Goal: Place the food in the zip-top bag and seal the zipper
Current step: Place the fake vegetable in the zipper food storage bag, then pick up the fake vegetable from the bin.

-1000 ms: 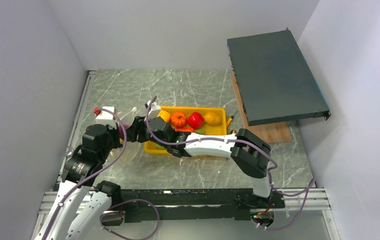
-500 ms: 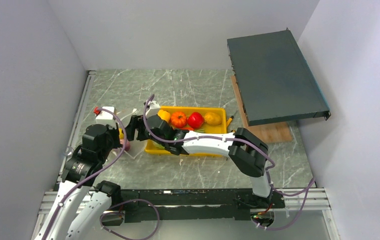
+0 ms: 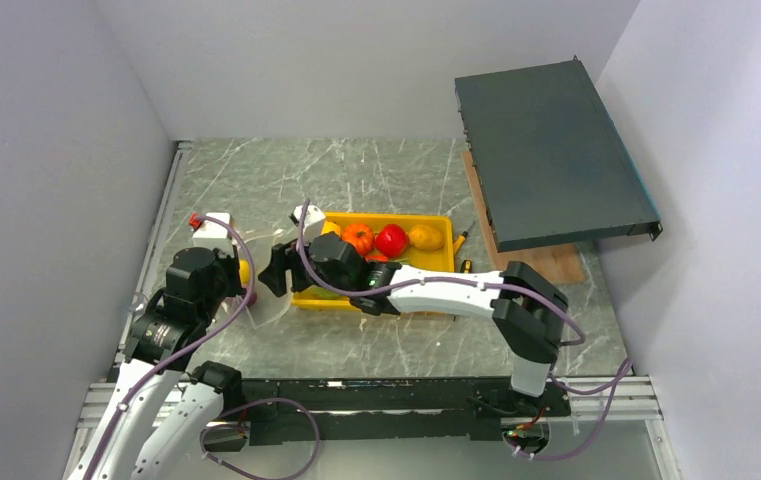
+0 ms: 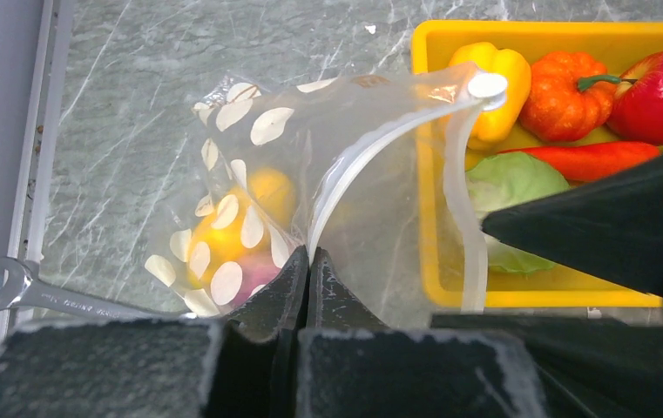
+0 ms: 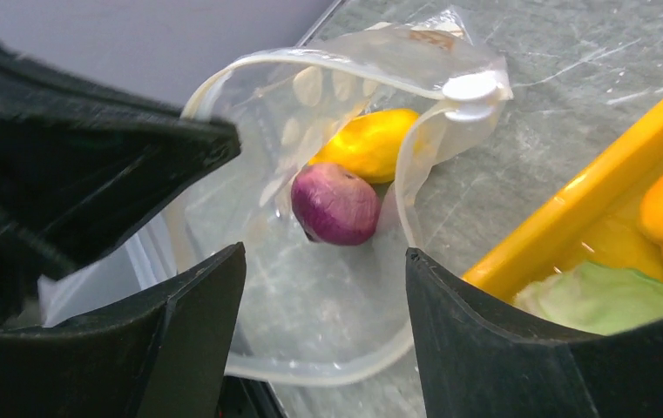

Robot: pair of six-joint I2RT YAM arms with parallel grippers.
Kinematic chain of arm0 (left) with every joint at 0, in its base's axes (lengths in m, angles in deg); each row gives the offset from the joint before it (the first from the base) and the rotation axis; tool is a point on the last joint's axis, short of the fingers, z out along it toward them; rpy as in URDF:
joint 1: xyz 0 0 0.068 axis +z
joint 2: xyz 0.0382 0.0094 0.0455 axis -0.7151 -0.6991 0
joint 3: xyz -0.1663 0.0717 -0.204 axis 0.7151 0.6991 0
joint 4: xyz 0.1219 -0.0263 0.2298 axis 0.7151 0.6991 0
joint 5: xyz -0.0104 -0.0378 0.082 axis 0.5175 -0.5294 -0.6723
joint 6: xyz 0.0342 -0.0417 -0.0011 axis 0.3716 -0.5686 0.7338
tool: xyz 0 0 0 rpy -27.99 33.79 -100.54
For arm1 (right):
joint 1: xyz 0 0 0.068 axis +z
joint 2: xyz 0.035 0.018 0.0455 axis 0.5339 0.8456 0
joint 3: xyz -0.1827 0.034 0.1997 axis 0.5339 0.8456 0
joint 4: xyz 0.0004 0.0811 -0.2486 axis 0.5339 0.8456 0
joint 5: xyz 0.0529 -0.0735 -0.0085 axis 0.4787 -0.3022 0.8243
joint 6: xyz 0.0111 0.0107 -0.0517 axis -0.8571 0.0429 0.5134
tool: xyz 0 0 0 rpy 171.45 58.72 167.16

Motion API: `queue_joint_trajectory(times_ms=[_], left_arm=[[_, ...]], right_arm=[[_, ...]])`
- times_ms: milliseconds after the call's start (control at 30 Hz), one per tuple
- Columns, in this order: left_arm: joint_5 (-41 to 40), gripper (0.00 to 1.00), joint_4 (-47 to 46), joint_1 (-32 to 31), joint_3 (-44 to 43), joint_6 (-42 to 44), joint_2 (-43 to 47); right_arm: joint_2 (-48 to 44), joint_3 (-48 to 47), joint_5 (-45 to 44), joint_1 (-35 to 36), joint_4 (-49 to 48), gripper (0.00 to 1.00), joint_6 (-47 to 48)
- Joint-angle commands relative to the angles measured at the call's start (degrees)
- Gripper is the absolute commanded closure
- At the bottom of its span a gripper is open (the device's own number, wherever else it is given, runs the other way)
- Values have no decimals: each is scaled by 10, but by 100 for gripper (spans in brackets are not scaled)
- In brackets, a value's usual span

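Observation:
The clear dotted zip-top bag lies left of the yellow tray, its mouth held open. My left gripper is shut on the bag's whitish zipper strip. In the bag are a purple onion and a yellow piece. My right gripper is open and empty just above the bag's mouth. In the tray lie a yellow pepper, an orange pumpkin, a red apple, a carrot and a green cabbage.
A dark flat box leans on a wooden board at the back right. A wrench lies by the table's left rail. A small white camera housing sits on the left arm. White walls close in on three sides.
The purple onion was at my right gripper's fingertips; now it lies in the bag. My right gripper has drawn back a little and its elbow has swung right. The left gripper still holds the zipper.

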Motion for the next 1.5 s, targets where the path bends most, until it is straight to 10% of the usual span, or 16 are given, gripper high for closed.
queue_joint_trajectory(times_ms=[0, 767, 1000, 1467], left_arm=[[12, 100, -17, -2, 1, 4, -2], [25, 100, -17, -2, 4, 10, 3], [33, 100, -18, -2, 2, 13, 2], [46, 100, -22, -2, 4, 18, 7]], right_arm=[[-64, 22, -17, 24, 33, 31, 107], [-282, 179, -371, -5, 364, 24, 164], [-255, 169, -311, -85, 456, 1, 76], [-190, 191, -212, -136, 426, 0, 39]])
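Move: From the right hand, which is just clear of the bag mouth, the red pepper in the yellow tray lies about 28 cm to the right, 6 cm ahead and 16 cm below. The carrot's middle is roughly 12 cm left of the pepper and 5 cm farther out. The cabbage is 20 cm left of the pepper and about 1 cm farther out, and the red fruit 7 cm left and 11 cm farther. From the left hand, the pepper is some 39 cm right, 5 cm ahead and 17 cm down. Backing off from the bag mouth about 4 cm with a slight rise, the empty right hand then sweeps some 29 cm right, curving forward and sinking about 10 cm overall to just above the red pepper. Its wrist turns some 55 degrees, bringing the leftward-pointing fingers round to forward and down, and they spread fully to straddle the pepper without touching. The left fingers keep pinching the bag's rim. ##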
